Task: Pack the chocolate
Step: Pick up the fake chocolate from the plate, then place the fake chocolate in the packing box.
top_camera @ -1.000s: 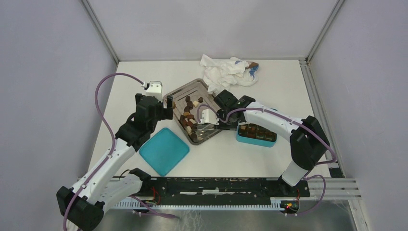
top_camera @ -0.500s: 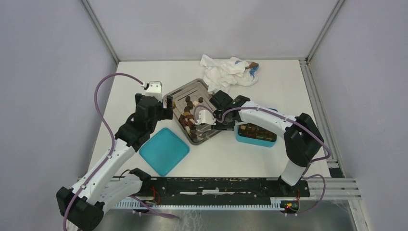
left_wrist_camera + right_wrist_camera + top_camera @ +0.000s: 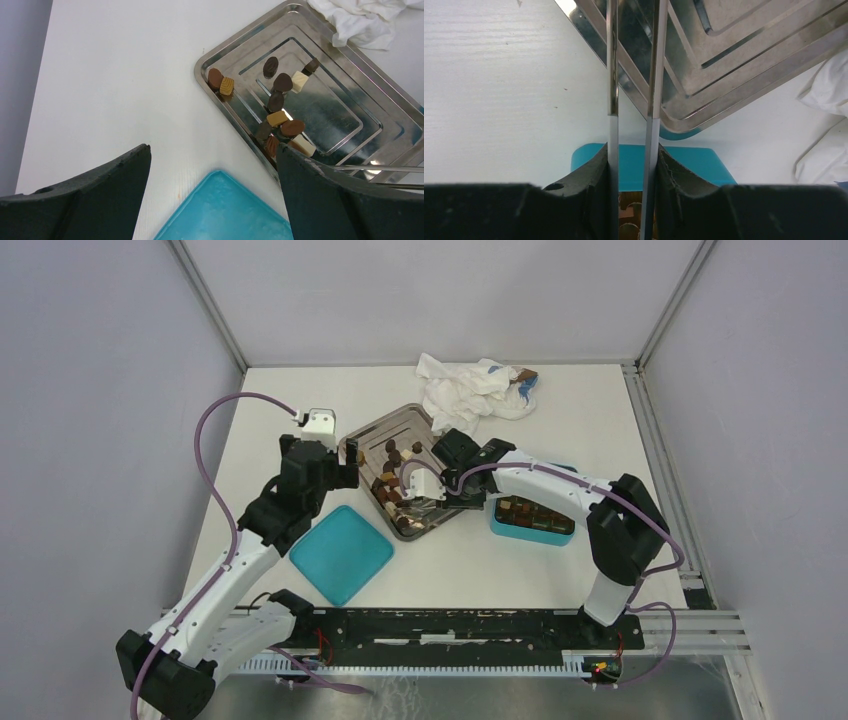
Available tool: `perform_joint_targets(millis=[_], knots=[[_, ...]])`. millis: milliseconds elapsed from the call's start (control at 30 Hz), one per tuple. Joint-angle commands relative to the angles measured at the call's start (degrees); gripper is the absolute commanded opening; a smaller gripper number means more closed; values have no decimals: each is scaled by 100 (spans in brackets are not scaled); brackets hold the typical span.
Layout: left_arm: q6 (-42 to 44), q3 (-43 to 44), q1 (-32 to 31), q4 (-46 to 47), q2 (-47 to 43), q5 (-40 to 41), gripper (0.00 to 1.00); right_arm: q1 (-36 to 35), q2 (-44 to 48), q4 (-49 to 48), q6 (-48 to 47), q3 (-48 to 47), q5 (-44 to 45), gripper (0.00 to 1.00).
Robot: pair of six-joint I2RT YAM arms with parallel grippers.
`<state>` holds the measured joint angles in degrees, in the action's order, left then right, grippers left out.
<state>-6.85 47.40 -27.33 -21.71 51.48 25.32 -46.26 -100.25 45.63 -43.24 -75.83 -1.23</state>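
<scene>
Several small dark, tan and cream chocolate pieces (image 3: 390,485) lie along the left side of a steel tray (image 3: 372,430); the left wrist view shows these chocolate pieces (image 3: 280,100) on the tray (image 3: 350,125). My right gripper (image 3: 462,498) is shut on metal tongs (image 3: 425,512), whose two arms (image 3: 612,75) run between its jaws (image 3: 631,165) out over the tray (image 3: 724,65). The tongs (image 3: 380,170) reach close to a cream piece (image 3: 302,146); their tips are hidden. My left gripper (image 3: 212,150) hangs open beside the tray's left edge, holding nothing.
A teal box (image 3: 532,520) holding chocolates sits right of the tray, below my right wrist (image 3: 694,160). Its teal lid (image 3: 342,553) lies flat at front left (image 3: 225,210). A crumpled white cloth (image 3: 470,390) lies behind the tray.
My right gripper moved left with the tongs, further over the tray, and squeezed them narrower. The left arm stayed still.
</scene>
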Motion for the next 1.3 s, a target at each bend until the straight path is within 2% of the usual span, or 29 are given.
perform_joint_targets(millis=[0,200,500,733,900,1133,1267], knots=[[167,68,49,216,-106,17,99,-24,233,-7,71,-234,88,25],[168,68,50,212,-95,17,99,2,640,-1,79,-19,-14,10],[171,63,57,213,-77,34,99,504,1571,105,-48,528,-663,4],[167,68,56,212,-73,34,99,1747,2955,437,-321,1179,-1013,4],[178,67,70,211,-77,43,99,2598,3911,771,-580,1567,-702,4],[178,76,69,209,-68,-3,99,3911,4530,1595,-1414,1617,-392,5],[176,68,70,203,-93,42,99,4280,4820,2050,-1767,1691,-245,5]])
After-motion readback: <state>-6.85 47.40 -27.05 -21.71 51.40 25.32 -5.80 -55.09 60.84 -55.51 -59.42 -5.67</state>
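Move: The open teal box, where the tongs' load goes, has its middle about 16 cm to the right of the right hand, 1 cm ahead and 7 cm below. The tongs' tips are down at a chocolate some 11 cm left of the hand, 2 cm back and 9 cm below. A white chocolate is 13 cm left, level fore and aft; the tray's middle is 8 cm left, 7 cm ahead. From the left hand the box is roughly 45 cm right, level, 20 cm below. Keep the right fingers shut on the tongs and raise them out of the tray, about 4 cm nearly straight up, then sweep fast to the right, roughly 25 cm in all, still climbing and easing slightly back at the end, to bring the tongs' tips over the teal box. Turn the wrist clockwise some 25 degrees on the way and tip the fingers' ends up a little. ##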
